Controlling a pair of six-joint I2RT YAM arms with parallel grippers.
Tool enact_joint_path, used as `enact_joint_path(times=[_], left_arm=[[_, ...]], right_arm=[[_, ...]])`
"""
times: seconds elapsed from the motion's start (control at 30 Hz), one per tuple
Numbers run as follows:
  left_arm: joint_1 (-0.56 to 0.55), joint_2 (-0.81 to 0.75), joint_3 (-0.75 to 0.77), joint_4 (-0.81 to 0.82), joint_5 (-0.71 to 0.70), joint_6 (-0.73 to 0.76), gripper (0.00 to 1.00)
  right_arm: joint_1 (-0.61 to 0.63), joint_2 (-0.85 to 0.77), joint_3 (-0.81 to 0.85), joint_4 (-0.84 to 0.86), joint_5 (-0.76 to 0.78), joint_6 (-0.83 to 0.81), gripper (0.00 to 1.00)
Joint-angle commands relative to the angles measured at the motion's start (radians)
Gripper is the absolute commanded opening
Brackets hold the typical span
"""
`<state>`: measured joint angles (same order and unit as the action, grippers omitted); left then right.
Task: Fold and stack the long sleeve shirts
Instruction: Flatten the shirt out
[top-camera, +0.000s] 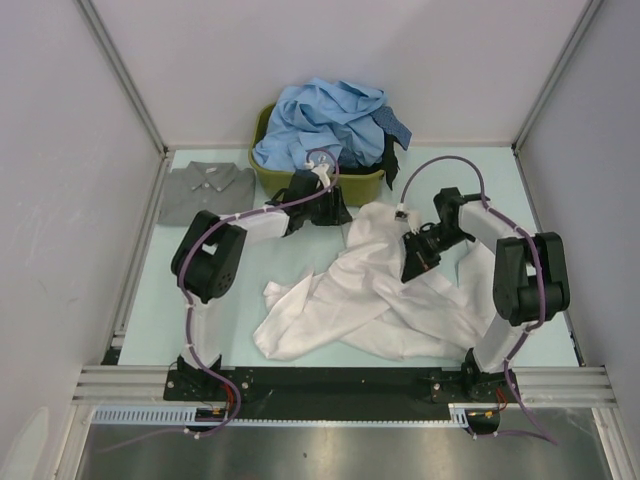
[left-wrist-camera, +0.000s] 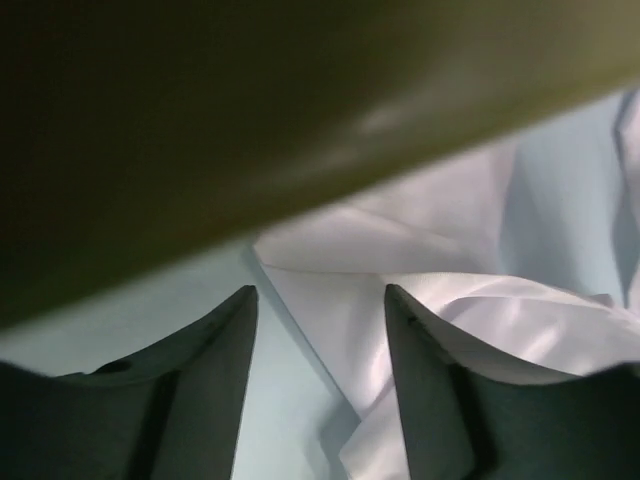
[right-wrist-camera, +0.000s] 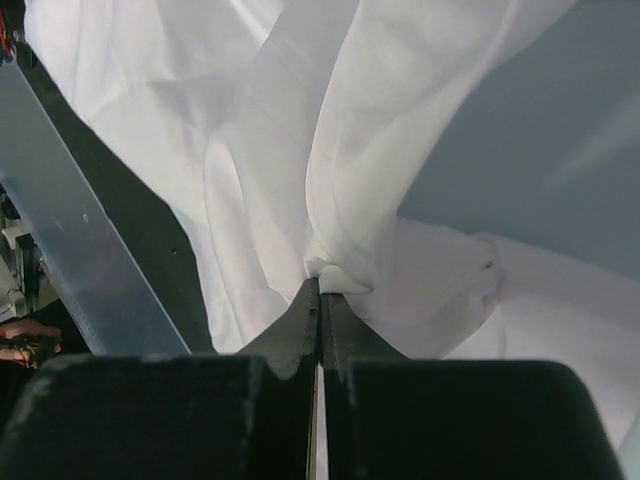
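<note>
The white long sleeve shirt (top-camera: 350, 300) lies crumpled across the middle of the pale table. My right gripper (top-camera: 412, 265) is shut on a bunched fold of it (right-wrist-camera: 322, 282), and the cloth (right-wrist-camera: 300, 120) hangs taut from the tips. My left gripper (top-camera: 335, 210) sits low by the tub's front wall, at the shirt's far edge. Its jaws stand open (left-wrist-camera: 320, 290), with a flat corner of the white shirt (left-wrist-camera: 430, 250) lying between them on the table. A folded grey shirt (top-camera: 208, 190) rests at the back left. Light blue shirts (top-camera: 320, 120) fill the tub.
The olive-green tub (top-camera: 262, 175) stands at the back centre, and its wall (left-wrist-camera: 200, 120) looms right above the left fingers. Dark cloth (top-camera: 390, 140) hangs over its right rim. White walls close both sides. A metal rail (top-camera: 340, 380) runs along the near edge.
</note>
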<state>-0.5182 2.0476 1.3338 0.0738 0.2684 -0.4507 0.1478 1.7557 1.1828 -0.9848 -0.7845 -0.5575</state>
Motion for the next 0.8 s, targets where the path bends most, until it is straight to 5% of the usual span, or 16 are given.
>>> enact_joint_path(times=[0.0, 0.23, 0.3, 0.37, 0.47, 0.63, 0.77], left_arm=[[-0.037, 0.052, 0.008, 0.012, 0.144, -0.060, 0.49], [-0.080, 0.033, -0.030, -0.008, 0.205, -0.025, 0.18], [-0.092, 0.022, -0.045, -0.049, 0.219, 0.013, 0.08], [-0.108, -0.006, -0.056, -0.106, 0.236, 0.078, 0.05], [-0.144, -0.035, -0.071, -0.173, 0.249, 0.188, 0.05], [-0.210, -0.033, -0.090, -0.220, 0.267, 0.245, 0.07], [-0.269, -0.044, -0.097, -0.200, 0.267, 0.296, 0.09]], right_arm=[[0.009, -0.071, -0.054, -0.072, -0.013, -0.024, 0.00], [0.001, -0.101, -0.011, -0.247, -0.045, -0.143, 0.00], [-0.004, -0.091, 0.006, -0.291, -0.022, -0.183, 0.24], [-0.052, -0.065, 0.055, -0.305, -0.018, -0.183, 0.63], [-0.140, -0.016, 0.203, -0.315, -0.076, -0.173, 0.85], [-0.186, 0.031, 0.363, 0.051, -0.092, 0.175, 0.90], [-0.068, 0.096, 0.406, 0.192, -0.001, 0.252, 0.93]])
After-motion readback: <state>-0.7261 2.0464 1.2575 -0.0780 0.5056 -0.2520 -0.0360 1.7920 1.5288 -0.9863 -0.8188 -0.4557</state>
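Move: Just short of the bin, the left hand hovers over the shirt's far edge. The shirt's middle is about 18 cm back, 5 cm right and 6 cm below. The green bin is some 15 cm ahead and 6 cm left, the grey folded shirt 8 cm ahead and 29 cm left. For the right hand, closed on a fold, the shirt's middle lies about 3 cm back, 7 cm left and 5 cm lower; a loose right-hand flap is 16 cm right and 3 cm ahead. Drawing back another 4.5 cm with its pinched fold, the right hand then opens, lets go and swings forward some 15 cm, rising and drifting right. The left hand shuts its fingers while easing right, then drops about 4 cm onto the shirt's upper middle and sweeps back towards the base, about 14 cm in all, turning roughly 30 degrees clockwise with closed tips on the cloth. ##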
